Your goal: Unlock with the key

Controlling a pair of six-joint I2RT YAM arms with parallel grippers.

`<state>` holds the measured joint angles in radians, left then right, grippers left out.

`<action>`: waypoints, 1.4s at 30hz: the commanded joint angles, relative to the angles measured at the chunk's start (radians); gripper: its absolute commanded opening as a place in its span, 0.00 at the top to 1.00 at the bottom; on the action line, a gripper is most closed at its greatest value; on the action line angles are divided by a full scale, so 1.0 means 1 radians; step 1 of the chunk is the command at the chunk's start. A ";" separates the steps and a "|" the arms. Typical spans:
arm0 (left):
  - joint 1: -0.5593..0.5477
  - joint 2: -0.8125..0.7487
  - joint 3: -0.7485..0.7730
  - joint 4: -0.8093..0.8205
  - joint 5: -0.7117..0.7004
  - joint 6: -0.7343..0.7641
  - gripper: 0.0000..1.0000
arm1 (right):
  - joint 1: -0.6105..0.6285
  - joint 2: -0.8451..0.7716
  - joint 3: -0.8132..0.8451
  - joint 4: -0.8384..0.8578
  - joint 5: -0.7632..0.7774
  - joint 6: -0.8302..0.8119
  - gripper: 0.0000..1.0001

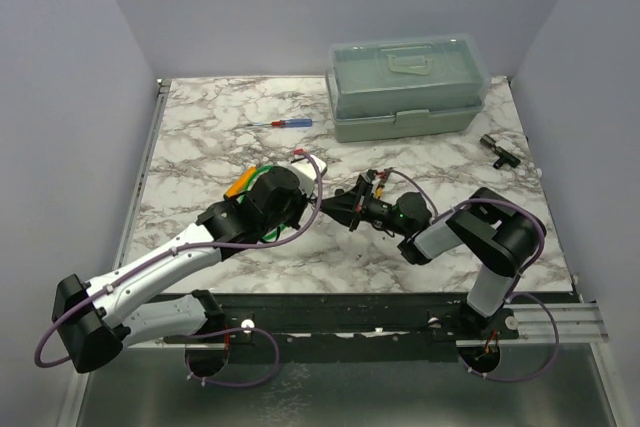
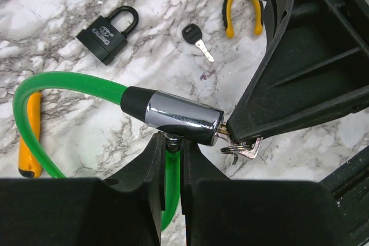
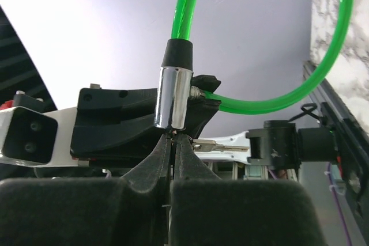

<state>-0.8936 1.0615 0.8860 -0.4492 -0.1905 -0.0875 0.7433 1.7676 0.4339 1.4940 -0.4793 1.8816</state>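
My left gripper (image 2: 171,142) is shut on the green cable (image 2: 63,80) of a cable lock, right below its chrome cylinder (image 2: 181,117). My right gripper (image 3: 173,137) is shut on a small silver key pushed into the cylinder's end (image 3: 173,99). A spare silver key (image 2: 245,151) hangs from its ring beside the fingers. Both grippers meet above the table's middle (image 1: 322,209). A tiny key with a dark round head (image 2: 196,38) lies loose on the marble, next to a black padlock (image 2: 108,36).
Yellow-handled pliers (image 2: 230,10) lie beyond the dark key. An orange-handled tool (image 1: 240,184) lies by my left arm. A red-and-blue screwdriver (image 1: 280,124) lies further back. A green toolbox (image 1: 408,87) stands at the back right, with a small black part (image 1: 497,149) near the right edge.
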 commanded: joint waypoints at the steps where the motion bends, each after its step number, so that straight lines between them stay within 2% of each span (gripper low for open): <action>1: -0.018 -0.038 0.001 0.167 0.031 -0.060 1.00 | 0.041 0.012 0.104 0.287 0.063 0.034 1.00; 8: -0.011 -0.086 -0.028 0.295 -0.029 -0.111 1.00 | 0.057 0.033 0.209 0.287 0.104 0.063 1.00; 14: 0.027 -0.133 -0.064 0.420 -0.016 -0.133 1.00 | 0.072 0.033 0.268 0.287 0.169 0.077 1.00; 31: 0.124 -0.180 -0.128 0.552 0.060 -0.180 1.00 | 0.185 0.136 0.470 0.288 0.291 0.108 1.00; 37: 0.125 -0.190 -0.140 0.561 0.060 -0.173 1.00 | 0.196 0.141 0.469 0.287 0.311 0.088 1.00; 42: 0.126 -0.205 -0.154 0.559 0.057 -0.168 1.00 | 0.195 0.104 0.396 0.288 0.344 0.056 1.00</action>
<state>-0.7284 0.8612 0.7490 0.0441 -0.3256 -0.1989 0.8894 1.8828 0.8604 1.5208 -0.1337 2.0171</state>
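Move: The lock cylinder that the right hand's key goes into has its middle some 4 cm to that hand's left, 2 cm farther out and about level. From the left hand, which grips the cable's pin end at the cylinder's side, the key lies about 4 cm right and 1 cm back. Some 15 cm below the left hand are the loose key, 7 cm ahead and 7 cm right; the padlock, 14 cm ahead, 1 cm left; and the pliers, 10 cm ahead, 15 cm right. Both hands carry the joined lock and key up together by about 11 to 12 cm, drifting forward and left by roughly 5 cm and easing to a stop near the end, the left still pinching the cable's pin end and the right still pinching the key at the keyhole. On the way the left wrist swings its fingers up some 30 degrees until they point almost level, its left side dropping, while the right hand's leftward-pointing fingertips tip up by about 20 degrees; both grippers keep their hold. ##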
